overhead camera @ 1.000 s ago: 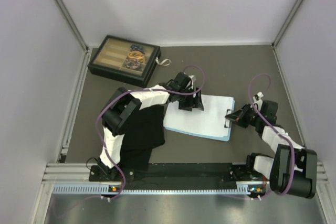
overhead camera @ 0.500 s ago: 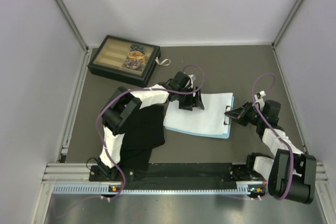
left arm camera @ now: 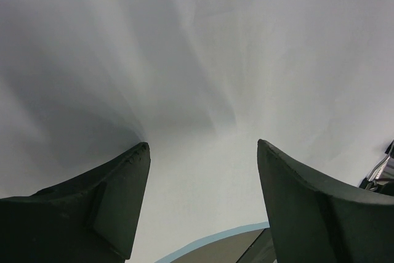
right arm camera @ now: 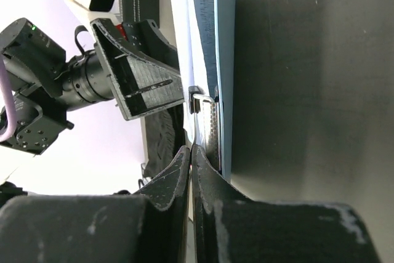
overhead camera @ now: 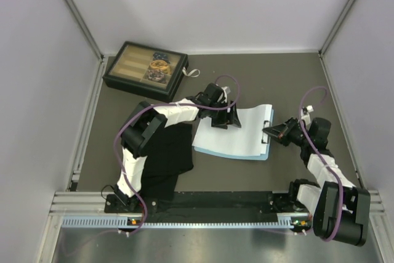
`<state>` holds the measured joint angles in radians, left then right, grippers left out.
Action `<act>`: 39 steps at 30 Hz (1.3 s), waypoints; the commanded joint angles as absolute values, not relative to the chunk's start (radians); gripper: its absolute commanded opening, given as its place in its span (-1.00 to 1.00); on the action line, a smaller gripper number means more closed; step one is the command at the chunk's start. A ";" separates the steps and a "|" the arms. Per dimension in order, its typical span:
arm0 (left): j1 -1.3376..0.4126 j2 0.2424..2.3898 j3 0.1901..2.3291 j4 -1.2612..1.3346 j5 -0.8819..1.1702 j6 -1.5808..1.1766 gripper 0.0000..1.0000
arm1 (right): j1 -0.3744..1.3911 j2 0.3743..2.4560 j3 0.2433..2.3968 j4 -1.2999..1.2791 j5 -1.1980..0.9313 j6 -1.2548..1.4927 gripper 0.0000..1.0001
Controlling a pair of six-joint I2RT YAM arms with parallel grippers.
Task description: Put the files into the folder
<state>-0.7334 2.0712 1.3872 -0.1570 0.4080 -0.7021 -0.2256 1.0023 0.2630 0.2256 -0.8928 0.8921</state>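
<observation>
The folder is a light-blue board mid-table, its right end lifted off the table, its silver clip on the right short edge. The white files lie on it, with the far right corner curled up. My left gripper stands open over the sheets' far left part, its fingertips down on the paper; a strip of blue folder edge shows below. My right gripper is shut, its tips touching the end of the clip beside the folder's edge. The thin end of the clip is between its fingers.
A black cloth lies left of the folder under the left arm. A dark compartment box stands at the far left, with a small white loop beside it. Walls close in on both sides and at the back.
My right gripper has moved up a little. The folder has shifted a little left, and the sheets' right end has curled upward. The left gripper has hardly moved.
</observation>
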 commanded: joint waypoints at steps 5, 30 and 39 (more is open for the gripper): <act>-0.779 2.149 1.371 -0.170 0.410 -0.706 0.52 | -0.218 0.986 0.259 0.355 -1.017 0.925 -1.00; -0.802 2.013 1.448 -0.262 0.307 -0.664 0.55 | -0.216 1.135 0.414 -0.113 -0.623 0.532 -1.00; -0.851 2.042 1.494 -0.227 0.356 -0.692 0.48 | -0.154 1.147 0.512 -0.292 -0.457 0.457 -1.00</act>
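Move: The right hand holds the clip end of the folder up off the table, the clip practically at its closed fingertips. From it the files' middle lies about 14 cm to the left and 5 cm lower, level fore and aft, with the folder's middle just beneath, about 1 cm farther back. From the left hand, open over the files, their middle is about 3 cm back and 2 cm left; the clip is some 12 cm right, 3 cm back and 4 cm higher. The right hand's pinch on the clip lets the folder's raised end down: after a brief pause the hand sinks about 7 cm, drifts some 4 cm right and tips steeper, its fingers staying shut and ending clear of the clip, just over it. The left hand, still spread wide above the files, eases roughly 3 cm back and 2 cm right towards the clip, rising slightly at the end. ##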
